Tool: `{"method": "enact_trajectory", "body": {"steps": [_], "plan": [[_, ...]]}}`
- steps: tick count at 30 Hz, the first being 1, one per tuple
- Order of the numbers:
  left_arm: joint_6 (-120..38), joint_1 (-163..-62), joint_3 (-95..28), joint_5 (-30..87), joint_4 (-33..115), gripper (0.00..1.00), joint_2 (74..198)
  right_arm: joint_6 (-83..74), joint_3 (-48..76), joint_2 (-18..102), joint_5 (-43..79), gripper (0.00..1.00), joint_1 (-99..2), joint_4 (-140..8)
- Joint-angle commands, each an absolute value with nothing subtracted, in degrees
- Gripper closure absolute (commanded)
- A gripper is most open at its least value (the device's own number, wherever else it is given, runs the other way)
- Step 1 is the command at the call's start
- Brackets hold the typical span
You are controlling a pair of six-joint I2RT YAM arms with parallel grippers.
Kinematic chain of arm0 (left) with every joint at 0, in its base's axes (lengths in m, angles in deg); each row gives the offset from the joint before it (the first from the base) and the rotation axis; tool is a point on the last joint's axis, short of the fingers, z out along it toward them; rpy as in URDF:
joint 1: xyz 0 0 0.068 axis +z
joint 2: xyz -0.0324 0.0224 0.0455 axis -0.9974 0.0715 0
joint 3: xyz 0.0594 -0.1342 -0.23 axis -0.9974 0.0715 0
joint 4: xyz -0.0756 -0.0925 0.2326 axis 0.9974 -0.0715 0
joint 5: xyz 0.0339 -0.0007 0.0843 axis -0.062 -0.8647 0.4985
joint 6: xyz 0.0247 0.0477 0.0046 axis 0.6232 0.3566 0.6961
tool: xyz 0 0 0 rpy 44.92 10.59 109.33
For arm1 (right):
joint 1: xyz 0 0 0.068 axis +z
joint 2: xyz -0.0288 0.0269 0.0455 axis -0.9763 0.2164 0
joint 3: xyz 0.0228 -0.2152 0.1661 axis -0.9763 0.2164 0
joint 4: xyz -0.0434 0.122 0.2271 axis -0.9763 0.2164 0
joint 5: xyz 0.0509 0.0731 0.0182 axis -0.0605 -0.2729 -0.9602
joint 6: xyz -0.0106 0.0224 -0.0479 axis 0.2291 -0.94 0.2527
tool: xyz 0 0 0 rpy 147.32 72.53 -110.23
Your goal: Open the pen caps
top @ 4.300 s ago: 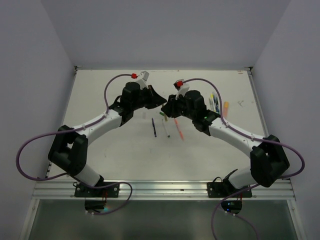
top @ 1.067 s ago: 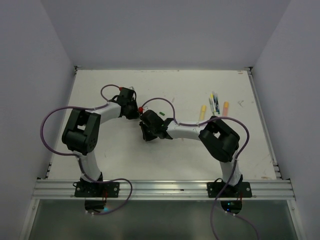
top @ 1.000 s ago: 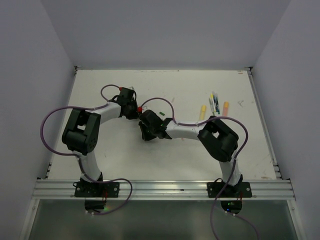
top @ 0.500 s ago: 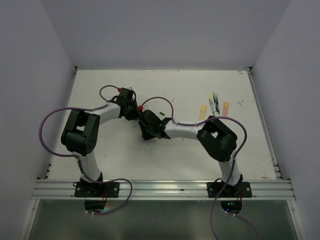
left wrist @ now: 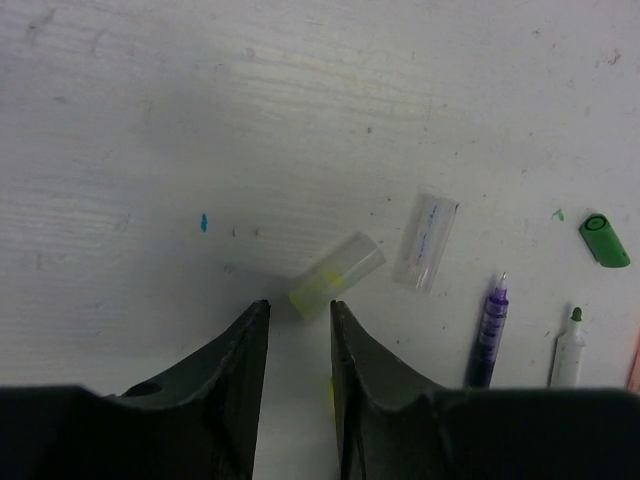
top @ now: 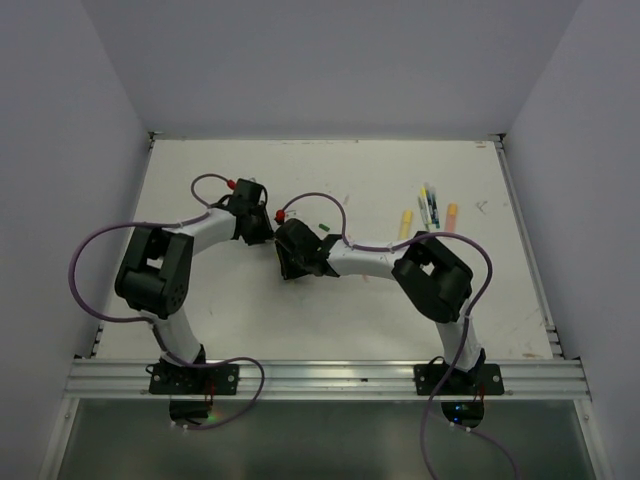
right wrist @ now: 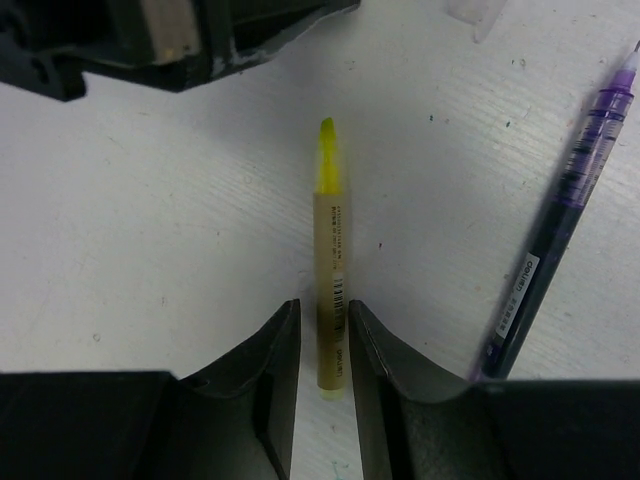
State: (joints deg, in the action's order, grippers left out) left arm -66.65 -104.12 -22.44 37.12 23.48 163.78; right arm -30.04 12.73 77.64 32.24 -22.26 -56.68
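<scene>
An uncapped yellow highlighter lies on the white table, its rear end between the fingers of my right gripper. Those fingers are open, with a small gap on each side of the barrel. Its yellow cap lies flat just beyond the tips of my open left gripper, which holds nothing. A clear cap, an uncapped purple pen, a white pen with a green tip and a green cap lie to the right. In the top view both grippers meet at mid-table.
Capped pens lie at the back right: a yellow highlighter, several thin pens and an orange one. The purple pen lies close to the right of my right fingers. The left gripper's body sits just ahead of the right one.
Both grippers have opened over the last second. The yellow highlighter and its cap now lie loose on the table. The left arm's elbow has swung slightly left.
</scene>
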Motion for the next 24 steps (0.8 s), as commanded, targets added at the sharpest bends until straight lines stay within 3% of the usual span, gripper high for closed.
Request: {"method": "enact_trajectory", "body": {"steps": [1,5,10,15,19,24], "plan": [[-68.33,-102.95,-21.43,40.10,22.05,0.66,158.44,-30.22,11.76,78.77,34.25,0.69,-22.22,-52.71],[-68.42,-102.86,-21.96,40.81,22.40,0.64,154.65,-29.08,10.27,75.18,34.16,0.62,-22.22,-51.75],[-68.07,-102.86,-23.19,38.44,22.84,0.61,151.67,-26.62,7.20,69.38,36.70,0.42,-22.40,-48.67],[-65.87,-102.78,-22.75,38.43,22.49,0.39,147.54,-24.34,7.80,64.98,44.08,0.27,-25.55,-43.75],[-63.77,-102.78,-21.79,39.22,22.40,0.16,141.57,-25.03,10.09,62.17,45.49,0.25,-34.75,-40.94],[-60.25,-102.78,-19.77,41.42,22.93,0.01,135.24,-26.18,12.63,61.11,48.56,0.25,-44.71,-37.86]]}}
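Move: The next capped one, the fat yellow marker, lies about 12 cm ahead and 27 cm right of the right hand, some 4 cm ahead and 34 cm right of the left. Between the right hand's parted fingers lies the uncapped yellow pen, its middle 2 cm ahead and 1 cm left. The purple pen is 5 cm ahead and 3 cm right of that hand. The left hand has the yellow cap 1 cm ahead and 2 cm right. The yellow pen and its cap, already let go on the table, are left behind as both hands open wider and rise clear. The right lifts about 10 cm off the pen, then sweeps fast to the right and forward over the uncapped pens towards the fat yellow marker, turning some 25 degrees clockwise. The left goes almost straight up about 15 cm, its fingertips tilting outward as they spread wide. ##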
